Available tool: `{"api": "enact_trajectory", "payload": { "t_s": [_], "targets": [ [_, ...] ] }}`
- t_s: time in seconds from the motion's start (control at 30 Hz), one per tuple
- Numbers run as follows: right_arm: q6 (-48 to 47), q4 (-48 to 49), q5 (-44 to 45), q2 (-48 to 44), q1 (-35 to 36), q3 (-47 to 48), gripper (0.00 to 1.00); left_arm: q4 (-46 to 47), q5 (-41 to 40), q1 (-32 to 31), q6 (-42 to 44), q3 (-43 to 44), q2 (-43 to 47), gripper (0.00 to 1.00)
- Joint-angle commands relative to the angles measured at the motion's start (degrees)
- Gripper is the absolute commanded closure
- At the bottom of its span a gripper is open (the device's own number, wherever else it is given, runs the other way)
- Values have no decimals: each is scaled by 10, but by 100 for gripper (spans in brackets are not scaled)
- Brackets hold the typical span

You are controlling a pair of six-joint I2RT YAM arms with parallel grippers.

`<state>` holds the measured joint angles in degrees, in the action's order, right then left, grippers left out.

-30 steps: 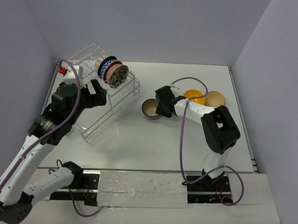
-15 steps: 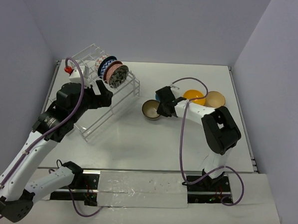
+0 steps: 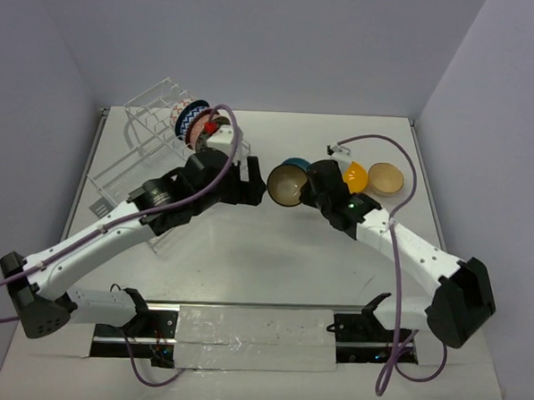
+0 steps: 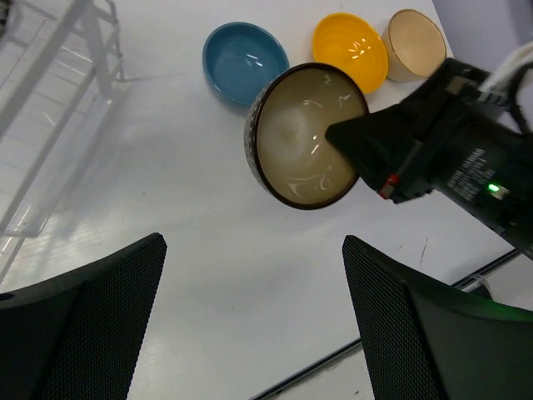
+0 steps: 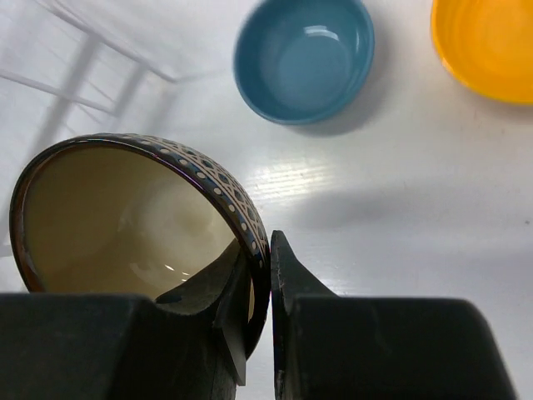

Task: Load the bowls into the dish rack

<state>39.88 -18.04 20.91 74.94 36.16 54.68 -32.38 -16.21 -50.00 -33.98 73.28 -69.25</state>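
My right gripper point(image 5: 262, 260) is shut on the rim of the dark brown bowl point(image 5: 125, 212), one finger inside and one outside. The bowl point(image 3: 287, 184) hangs tilted above the table, its gold inside facing my left gripper point(image 3: 254, 190). That gripper point(image 4: 254, 321) stands open just left of the bowl point(image 4: 306, 137), apart from it. On the table behind lie a teal bowl point(image 3: 297, 163), an orange-yellow bowl point(image 3: 355, 177) and a tan bowl point(image 3: 386, 178). The white wire dish rack point(image 3: 145, 126) at the far left holds patterned bowls point(image 3: 192, 120) on edge.
The left forearm lies across the front of the rack. A purple cable point(image 3: 402, 194) loops over the right arm near the tan bowl. Walls close the table at the back and both sides.
The right gripper closed on the dark brown bowl's rim and lifted it, tilted, off the table. The left arm swung from the rack to the centre, facing the bowl.
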Motion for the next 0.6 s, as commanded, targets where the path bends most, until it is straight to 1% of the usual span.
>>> {"api": "enact_trajectory", "payload": {
  "t_s": [0.0, 0.03, 0.07, 0.17, 0.27, 0.37, 0.43, 0.57],
  "targets": [
    [-7, 37, 30, -70, 2, -14, 100, 4, -71, -32, -6, 48, -46, 8],
    [-8, 36, 30, -81, 3, -17, 100, 4, -79, -43, -4, 54, -55, 9],
    [-8, 36, 30, -90, 3, -19, 100, 5, -86, -48, -2, 58, -64, 12],
    [-10, 37, 31, -124, 3, -31, 100, 6, -100, -63, 2, 77, -96, 18],
    [-13, 36, 33, -149, 3, -37, 100, 10, -114, -76, 8, 93, -129, 20],
    [-14, 34, 33, -160, 3, -40, 100, 11, -127, -82, 14, 114, -168, 24],
    [-14, 34, 34, -164, 3, -43, 100, 14, -134, -84, 16, 122, -180, 30],
    [-16, 31, 36, -170, 4, -45, 100, 13, -142, -85, 16, 143, -213, 35]
  ]
}}
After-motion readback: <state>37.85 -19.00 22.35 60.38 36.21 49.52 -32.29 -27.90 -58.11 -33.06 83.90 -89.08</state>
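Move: The brown bowl, which my right hand already holds up by its near right rim, lies about 8 cm ahead of my left hand, 9 cm to its right and some 9 cm below. On the table the blue bowl is about 18 cm ahead, 13 cm right and 23 cm down; the yellow bowl stands some 15 cm right of the blue one, level with it. From my right hand the brown bowl's middle is about 3 cm ahead and 5 cm left, at its height. I bring my left hand some 7 cm to the right and 5 cm down, slightly forward too, onto the brown bowl's free left rim, rolling about 10 degrees so its right side dips and narrowing the open fingers by roughly a quarter. My right hand keeps its pinch and carries the bowl about 4 cm up, drifting back and right and slowing, with its fingertips tilting up a little. ##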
